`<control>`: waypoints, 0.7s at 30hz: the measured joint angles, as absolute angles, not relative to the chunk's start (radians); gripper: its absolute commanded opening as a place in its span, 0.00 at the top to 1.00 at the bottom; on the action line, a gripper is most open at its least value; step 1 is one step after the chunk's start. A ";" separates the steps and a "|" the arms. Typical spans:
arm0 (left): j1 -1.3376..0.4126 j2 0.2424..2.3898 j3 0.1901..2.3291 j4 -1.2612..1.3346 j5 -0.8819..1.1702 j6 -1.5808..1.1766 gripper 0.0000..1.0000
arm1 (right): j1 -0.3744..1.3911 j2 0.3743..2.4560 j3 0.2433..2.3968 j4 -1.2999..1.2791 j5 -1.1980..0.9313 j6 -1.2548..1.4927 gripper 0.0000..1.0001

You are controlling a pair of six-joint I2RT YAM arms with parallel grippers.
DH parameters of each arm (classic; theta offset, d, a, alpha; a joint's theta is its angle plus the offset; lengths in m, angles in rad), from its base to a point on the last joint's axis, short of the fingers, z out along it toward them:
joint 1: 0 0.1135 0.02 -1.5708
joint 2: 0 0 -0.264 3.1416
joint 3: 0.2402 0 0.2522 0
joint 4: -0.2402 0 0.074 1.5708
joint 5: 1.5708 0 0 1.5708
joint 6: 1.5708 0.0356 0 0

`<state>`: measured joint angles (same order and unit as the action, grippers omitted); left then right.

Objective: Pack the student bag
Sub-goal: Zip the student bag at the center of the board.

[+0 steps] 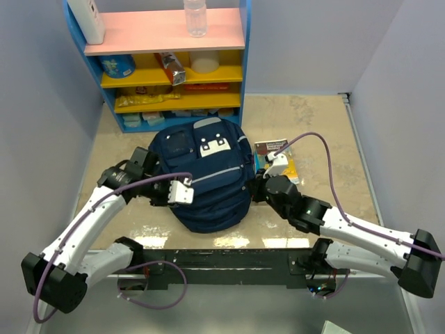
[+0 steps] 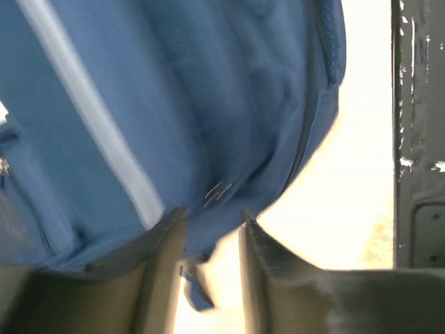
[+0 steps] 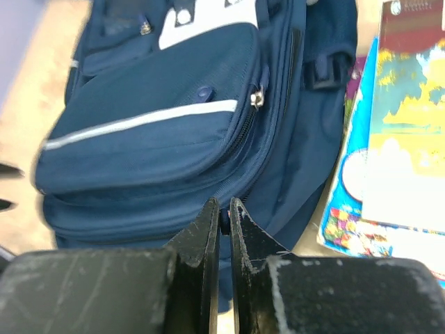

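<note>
The student bag is a navy backpack with light stripes and a white patch, lying flat in the middle of the table. My left gripper is at the bag's lower left edge. In the blurred left wrist view its fingers stand open, with a loose blue pull tab hanging between them, and bag fabric fills the view. My right gripper is at the bag's right side, shut on a small dark zipper pull on the side zip of the bag.
Colourful books lie on the table just right of the bag. A blue shelf unit with packets, a bottle and a white box stands at the back. The black base rail runs along the near edge.
</note>
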<state>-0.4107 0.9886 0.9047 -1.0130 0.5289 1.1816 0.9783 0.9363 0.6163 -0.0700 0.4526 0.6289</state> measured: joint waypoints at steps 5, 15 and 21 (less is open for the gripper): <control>-0.408 1.172 1.153 -1.109 0.598 1.029 0.00 | 1.061 1.026 0.616 -0.094 0.485 0.633 1.00; -0.717 1.093 1.081 -0.869 0.618 0.708 0.00 | 1.137 1.055 0.652 -0.114 0.506 0.645 1.00; -0.803 1.129 1.003 -0.724 0.526 0.598 0.00 | 1.161 1.054 0.688 -0.128 0.504 0.645 1.00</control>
<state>-0.8028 1.1286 1.0027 -0.7242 0.5259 0.5976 1.1606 1.0538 0.6884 -0.1276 0.5041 0.6453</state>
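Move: The right hand already pinches the zipper pull at the bag's lower right corner. The pull lies some 24 cm to the left hand's right and 6 cm ahead. The bag's bottom edge, which both hands go for, has its middle about 11 cm right of the left hand and 6 cm back; from the right hand it is 14 cm left and 12 cm back. The flap's white stripe runs 12 cm left of the right hand and 4 cm ahead, the books 9 cm right and 8 cm ahead. Still pinching the zipper pull, the right hand draws it left and back along the bag's lower corner, about 5 cm in all, dipping 4 cm first and then easing up. The left fingers spread from partly to fully open and come away from the bag's lower left side; that hand lifts 7 cm and swings some 12 cm right towards the pull, then sinks and draws back a little above the bottom edge, tilting roughly 15 degrees. ##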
